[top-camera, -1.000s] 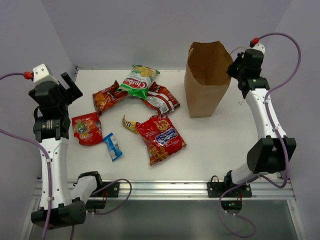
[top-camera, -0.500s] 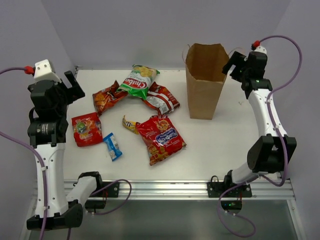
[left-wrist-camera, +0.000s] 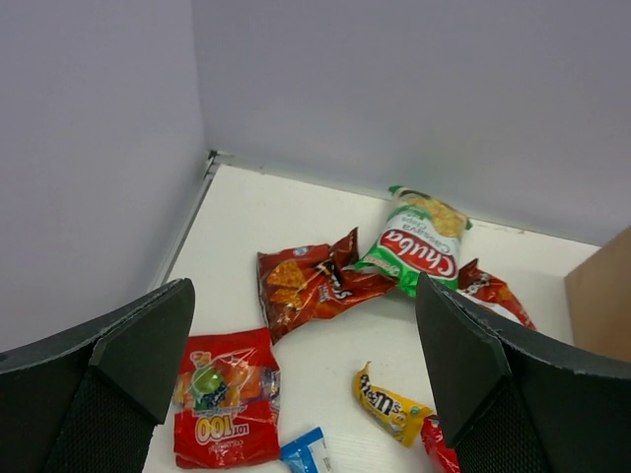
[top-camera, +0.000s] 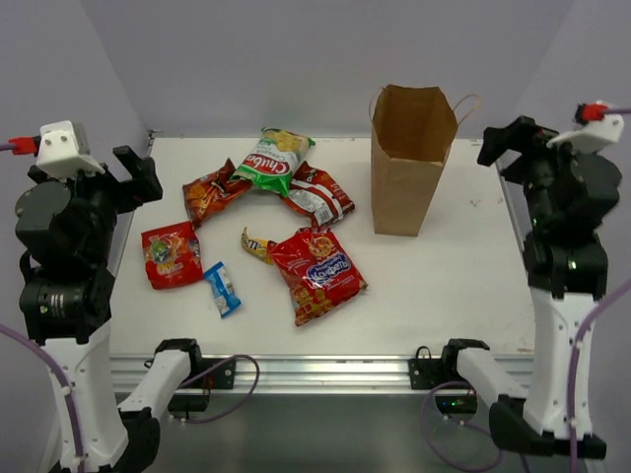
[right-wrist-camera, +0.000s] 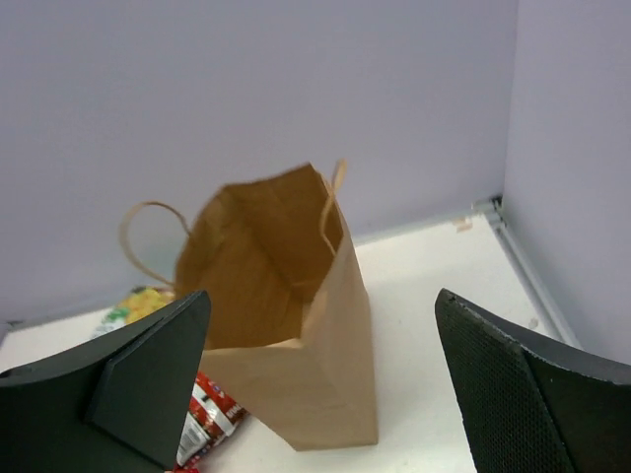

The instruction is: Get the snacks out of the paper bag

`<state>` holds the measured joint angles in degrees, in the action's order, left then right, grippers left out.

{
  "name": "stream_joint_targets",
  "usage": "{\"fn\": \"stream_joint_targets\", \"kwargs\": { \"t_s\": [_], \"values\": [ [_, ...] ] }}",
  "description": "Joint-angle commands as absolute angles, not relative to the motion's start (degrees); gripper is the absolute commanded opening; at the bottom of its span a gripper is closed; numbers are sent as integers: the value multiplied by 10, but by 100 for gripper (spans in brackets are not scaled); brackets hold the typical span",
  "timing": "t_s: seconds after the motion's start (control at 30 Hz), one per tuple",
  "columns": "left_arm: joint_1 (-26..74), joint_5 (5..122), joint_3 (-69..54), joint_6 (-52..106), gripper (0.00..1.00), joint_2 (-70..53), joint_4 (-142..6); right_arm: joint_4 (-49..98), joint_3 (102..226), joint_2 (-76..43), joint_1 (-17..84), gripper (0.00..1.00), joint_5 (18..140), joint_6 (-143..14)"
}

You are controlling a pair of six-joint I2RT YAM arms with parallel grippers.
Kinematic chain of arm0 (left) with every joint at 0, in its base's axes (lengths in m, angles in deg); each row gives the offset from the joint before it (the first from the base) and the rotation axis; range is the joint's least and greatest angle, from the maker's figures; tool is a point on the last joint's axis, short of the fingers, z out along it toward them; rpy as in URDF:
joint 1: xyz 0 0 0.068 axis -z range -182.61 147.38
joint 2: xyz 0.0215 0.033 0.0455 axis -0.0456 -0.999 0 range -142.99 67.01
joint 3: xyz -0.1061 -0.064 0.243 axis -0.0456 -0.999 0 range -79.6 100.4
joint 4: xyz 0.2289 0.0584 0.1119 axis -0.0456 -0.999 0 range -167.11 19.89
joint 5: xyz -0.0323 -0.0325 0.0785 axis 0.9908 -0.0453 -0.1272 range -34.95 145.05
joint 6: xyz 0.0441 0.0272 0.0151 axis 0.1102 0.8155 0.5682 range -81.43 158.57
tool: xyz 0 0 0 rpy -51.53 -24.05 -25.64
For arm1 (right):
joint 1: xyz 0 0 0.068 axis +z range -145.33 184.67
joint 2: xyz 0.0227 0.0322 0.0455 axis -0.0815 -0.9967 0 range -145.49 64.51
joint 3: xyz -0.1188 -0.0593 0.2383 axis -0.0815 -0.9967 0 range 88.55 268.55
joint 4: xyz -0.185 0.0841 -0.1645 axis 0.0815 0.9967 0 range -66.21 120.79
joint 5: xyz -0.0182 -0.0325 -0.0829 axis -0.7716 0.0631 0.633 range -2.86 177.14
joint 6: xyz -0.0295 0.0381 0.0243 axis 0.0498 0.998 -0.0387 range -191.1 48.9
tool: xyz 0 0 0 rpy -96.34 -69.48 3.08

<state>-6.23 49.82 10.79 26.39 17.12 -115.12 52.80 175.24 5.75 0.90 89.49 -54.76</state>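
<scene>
The paper bag (top-camera: 412, 168) stands upright and open at the back right, with nothing showing inside it (right-wrist-camera: 281, 296). Several snacks lie on the table left of it: a green-white chip bag (top-camera: 273, 161), an orange-red chip bag (top-camera: 210, 192), a dark red packet (top-camera: 317, 194), a yellow candy pack (top-camera: 256, 244), a large red bag (top-camera: 317, 273), a small red packet (top-camera: 171, 254) and a blue bar (top-camera: 222, 288). My left gripper (top-camera: 136, 175) hangs open, high over the table's left edge. My right gripper (top-camera: 511, 140) is open, raised to the right of the bag and apart from it.
Grey walls close the table at the back and both sides. The bag's thin handles (right-wrist-camera: 148, 236) stick out from its rim. A bare white tabletop (top-camera: 444, 276) lies in front of the bag. The left wrist view looks down on the snack cluster (left-wrist-camera: 414, 241).
My right gripper opened, let go of the bag's rim and drew back up to the right. The left arm lifted and pulled back. The bag stayed upright.
</scene>
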Motion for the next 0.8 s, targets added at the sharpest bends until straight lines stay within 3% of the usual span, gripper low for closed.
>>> {"fn": "stream_joint_targets", "kwargs": {
  "t_s": [0.0,0.37,0.77],
  "values": [
    [-38,533,151,290,100,209,-1167,552,1742,157,9,99,892,-574],
    [58,427,212,296,100,299,-1187,539,1656,443,62,99,876,-576],
    [83,397,203,287,100,304,-1199,496,1583,524,125,99,924,-627]
  ]
}}
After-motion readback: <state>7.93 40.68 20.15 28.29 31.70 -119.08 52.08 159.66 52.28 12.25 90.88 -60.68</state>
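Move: The emptied paper bag stands about 17 cm ahead of the right hand, 9 cm to its left, its middle some 30 cm below; the striped red packet is level with the bag and 22 cm left of it, on the table. From the left hand the bag is roughly 25 cm ahead and 54 cm right. Some 44 cm beneath the left hand, the red gummy pouch lies 7 cm ahead, 8 cm left, and the blue packet 2 cm back, 7 cm right. Backward and somewhat up, both empty hands withdraw together with fingers still wide open. The right sweeps about 25 cm back from the paper bag, rising some 8 cm then sinking by half, and tips its fingers up about 30 degrees; the left draws back about 13 cm from over the snacks, climbs some 9 cm before easing slightly down, and tips up about 20 degrees. ##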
